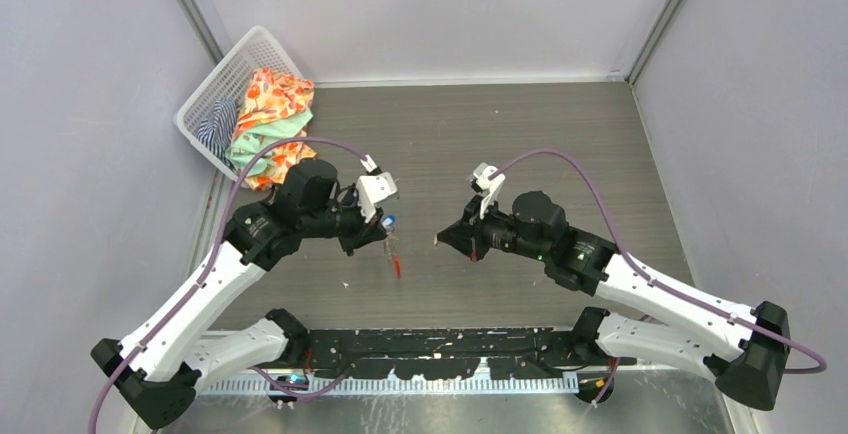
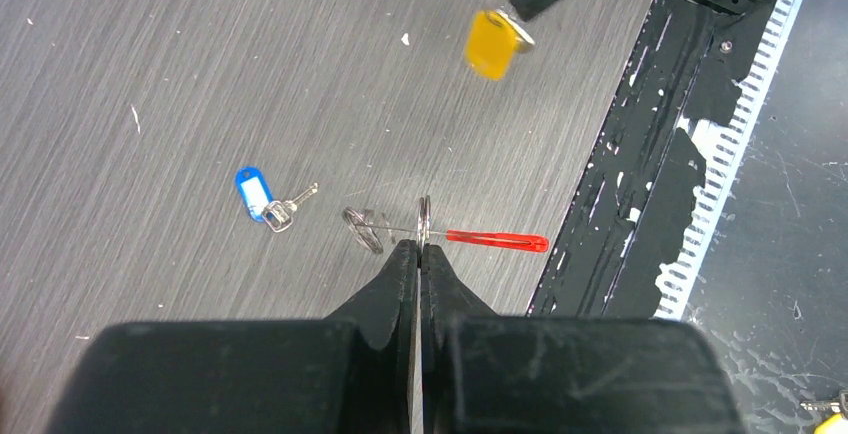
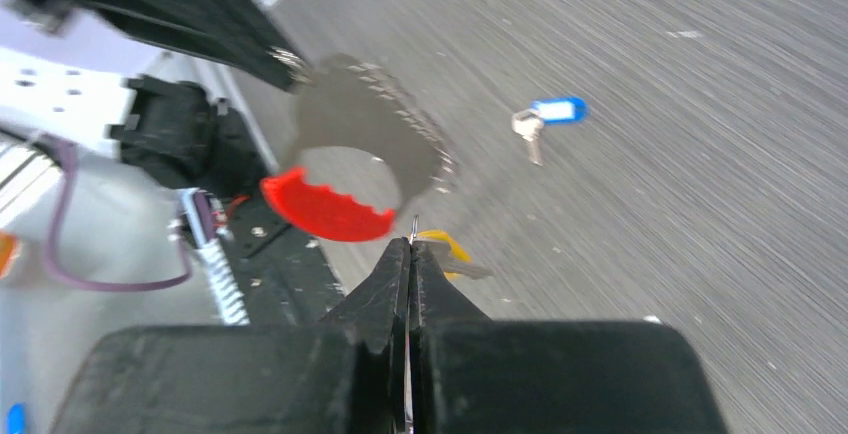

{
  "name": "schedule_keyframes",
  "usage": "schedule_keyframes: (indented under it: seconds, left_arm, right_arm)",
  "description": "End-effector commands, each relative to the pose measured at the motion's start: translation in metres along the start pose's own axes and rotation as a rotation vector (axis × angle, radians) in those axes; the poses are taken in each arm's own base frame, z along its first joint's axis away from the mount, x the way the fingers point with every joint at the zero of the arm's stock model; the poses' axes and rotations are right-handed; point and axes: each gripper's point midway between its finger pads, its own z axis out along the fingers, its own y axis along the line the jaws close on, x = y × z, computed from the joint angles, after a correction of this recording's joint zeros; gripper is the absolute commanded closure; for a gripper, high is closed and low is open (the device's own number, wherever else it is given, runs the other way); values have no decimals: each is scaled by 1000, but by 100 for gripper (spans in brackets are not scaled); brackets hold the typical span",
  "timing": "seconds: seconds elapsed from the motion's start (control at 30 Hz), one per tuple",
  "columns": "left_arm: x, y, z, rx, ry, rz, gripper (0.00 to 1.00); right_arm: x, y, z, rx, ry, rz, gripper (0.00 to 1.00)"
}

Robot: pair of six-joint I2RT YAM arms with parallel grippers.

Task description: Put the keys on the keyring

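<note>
My left gripper (image 1: 381,238) (image 2: 418,246) is shut on a metal ring of the keyring (image 2: 424,216), held above the table. Its red tag (image 1: 398,265) (image 2: 497,241) (image 3: 325,209) hangs from that ring, and a second ring (image 2: 362,229) sticks out beside it. The blue key (image 1: 388,221) (image 2: 255,194) (image 3: 555,111) lies on the table just beyond the left fingertips. Facing it a short gap away, my right gripper (image 1: 441,241) (image 3: 411,244) is shut on the thin ring of the yellow key (image 2: 490,44) (image 3: 445,245), which is partly hidden behind its fingertips.
A white basket (image 1: 215,79) with patterned cloths stands at the back left corner by the wall. The black base rail (image 1: 430,339) runs along the near table edge. Grey walls close in three sides.
</note>
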Motion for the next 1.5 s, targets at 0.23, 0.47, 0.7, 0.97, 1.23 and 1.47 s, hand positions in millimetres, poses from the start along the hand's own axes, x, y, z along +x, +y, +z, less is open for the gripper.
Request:
schedule_keyframes:
  seconds: [0.23,0.47,0.7,0.97,1.23,1.47]
  left_arm:
    - [-17,3,2,-2,-53,7,100]
    - [-16,3,1,-5,-52,1,100]
    - [-14,2,1,-1,-49,5,100]
    - [-14,0,1,10,-48,10,100]
    - [-13,-2,1,25,-44,15,100]
    - [-13,-2,2,28,-43,14,100]
  right_arm:
    - [-58,77,6,-228,-123,-18,99]
    - [-59,88,24,-240,-120,-40,99]
    - [-61,89,34,-230,-118,-60,99]
    - [-64,84,44,-195,-123,-76,99]
    - [-64,81,52,-180,-116,-89,99]
    - [-67,82,54,-182,-127,-90,99]
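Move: My right hand holds the yellow-tagged key. It is going to the keyring's loop, pinched in my left fingertips about 10 cm to its left, 1 cm back and 4 cm higher. The saw-shaped plate hangs under that loop, roughly 9 cm left of my right hand, 2 cm back and 2 cm lower; the blue-tagged key lies on the table some 12 cm ahead, 13 cm left and 21 cm below. From my left hand, the yellow-tagged key is about 11 cm right, 1 cm ahead and 5 cm below. I swing my right hand about 8.5 cm left to the keyring's loop, first also rising some 4 cm and drawing back about 3 cm, then easing forward by 2 cm as it slows. It turns roughly 10 degrees counter-clockwise, fingers still shut on the yellow-tagged key's wire. My left hand stays put and keeps the loop pinched. ##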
